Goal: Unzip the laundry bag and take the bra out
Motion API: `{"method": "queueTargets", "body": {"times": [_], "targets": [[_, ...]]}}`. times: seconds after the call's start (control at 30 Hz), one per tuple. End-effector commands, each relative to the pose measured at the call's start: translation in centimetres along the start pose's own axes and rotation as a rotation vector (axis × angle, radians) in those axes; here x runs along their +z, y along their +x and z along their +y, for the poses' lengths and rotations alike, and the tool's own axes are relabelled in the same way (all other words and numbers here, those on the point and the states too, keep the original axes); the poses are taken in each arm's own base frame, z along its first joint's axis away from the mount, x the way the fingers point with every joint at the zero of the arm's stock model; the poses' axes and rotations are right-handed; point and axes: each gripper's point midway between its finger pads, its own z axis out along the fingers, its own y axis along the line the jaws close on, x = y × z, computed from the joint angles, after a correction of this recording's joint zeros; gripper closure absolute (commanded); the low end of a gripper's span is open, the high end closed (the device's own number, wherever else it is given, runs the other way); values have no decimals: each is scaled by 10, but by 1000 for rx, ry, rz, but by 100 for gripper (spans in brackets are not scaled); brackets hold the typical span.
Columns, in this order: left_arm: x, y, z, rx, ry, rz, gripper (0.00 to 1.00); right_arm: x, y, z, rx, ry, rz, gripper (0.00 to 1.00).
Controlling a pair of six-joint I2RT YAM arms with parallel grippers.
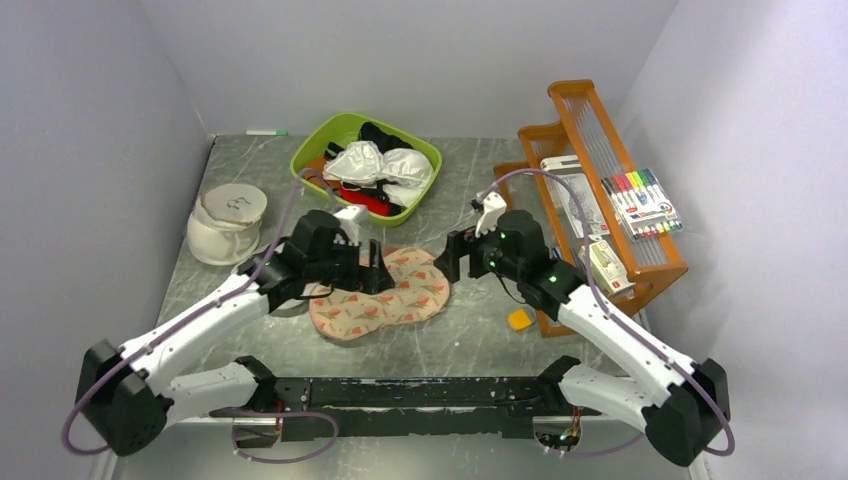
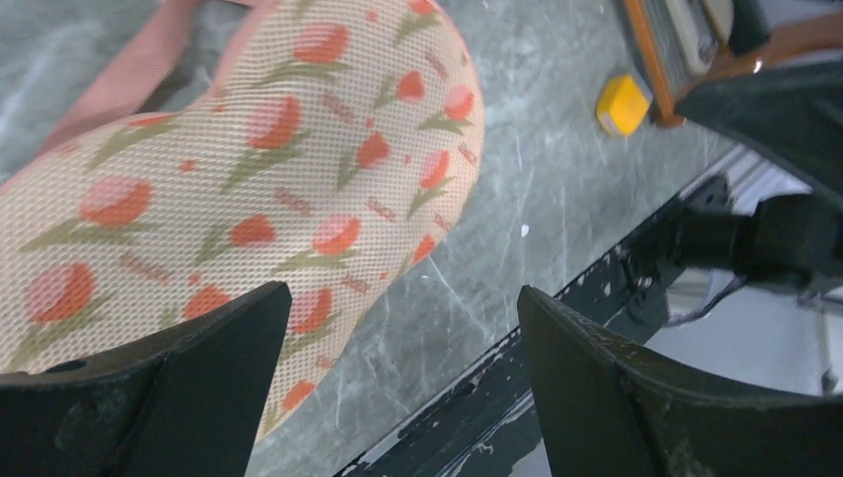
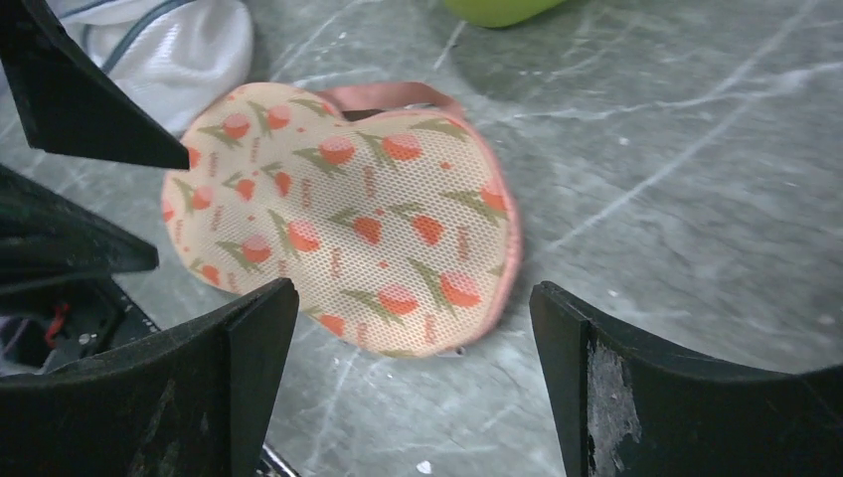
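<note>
The laundry bag (image 1: pixel 385 292), pale pink with orange-red flowers, lies flat and zipped at the table's middle. In the left wrist view the laundry bag (image 2: pixel 258 179) fills the upper left. My left gripper (image 1: pixel 372 268) hovers open over its upper left part; in its own view the left gripper (image 2: pixel 403 293) holds nothing. My right gripper (image 1: pixel 452 258) stands open just right of the bag. In the right wrist view the laundry bag (image 3: pixel 348 219) lies ahead of the empty right gripper (image 3: pixel 415 288), and a small metal zip pull (image 3: pixel 453 351) shows at its near edge. The bra is hidden.
A green bin (image 1: pixel 310 155) at the back holds white bras and red and black garments. White mesh bags (image 1: pixel 228 222) sit at the left. A wooden rack (image 1: pixel 590 200) with a marker set (image 1: pixel 640 203) lines the right side. A yellow block (image 1: pixel 519 319) lies near it.
</note>
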Motion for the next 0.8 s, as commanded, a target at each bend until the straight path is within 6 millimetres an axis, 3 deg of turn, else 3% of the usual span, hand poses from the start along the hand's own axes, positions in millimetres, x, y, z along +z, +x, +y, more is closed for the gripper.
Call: {"method": "queueTargets", "body": {"times": [0.0,0.17,0.33,0.53,0.7,0.77], "targets": [[20,-4,-45,247,106,21,4,-32,-5,-26,-45,162,-22,12],[45,15,-90,382,186,21,4,-71,-34,-22,-61,190,-152,10],[57,27,-109,634,192,-86,4,-110,-63,-11,-104,172,-293,10],[67,36,-108,950,66,-192,4,-160,-83,-5,-124,171,-493,10],[97,76,-95,1048,41,-68,1,-189,-88,-6,-136,184,-613,10],[109,88,-86,1063,10,-17,8,-197,-89,-6,-137,187,-647,10]]}}
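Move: The left hand, empty and open, is bound for the zip pull on the laundry bag's right end, about 13 cm to its right, 1 cm ahead and 15 cm below. The bag's middle lies some 5 cm straight ahead of this hand, the white mesh bag 22 cm left and 7 ahead, the yellow block 29 cm right and 1 back, all about as far down. From the right hand the pull is roughly 2 cm ahead, 3 left and 17 below. Rightward and somewhat back, the left hand sweeps about 13 cm above the laundry bag towards its zip-pull end, then sinks late on; it rolls some 55 degrees about its own pointing line, fingers wide open. The right hand, also open, clears away up, right and a little back, roughly 16 cm higher, its fingers tipping up to nearly level. ##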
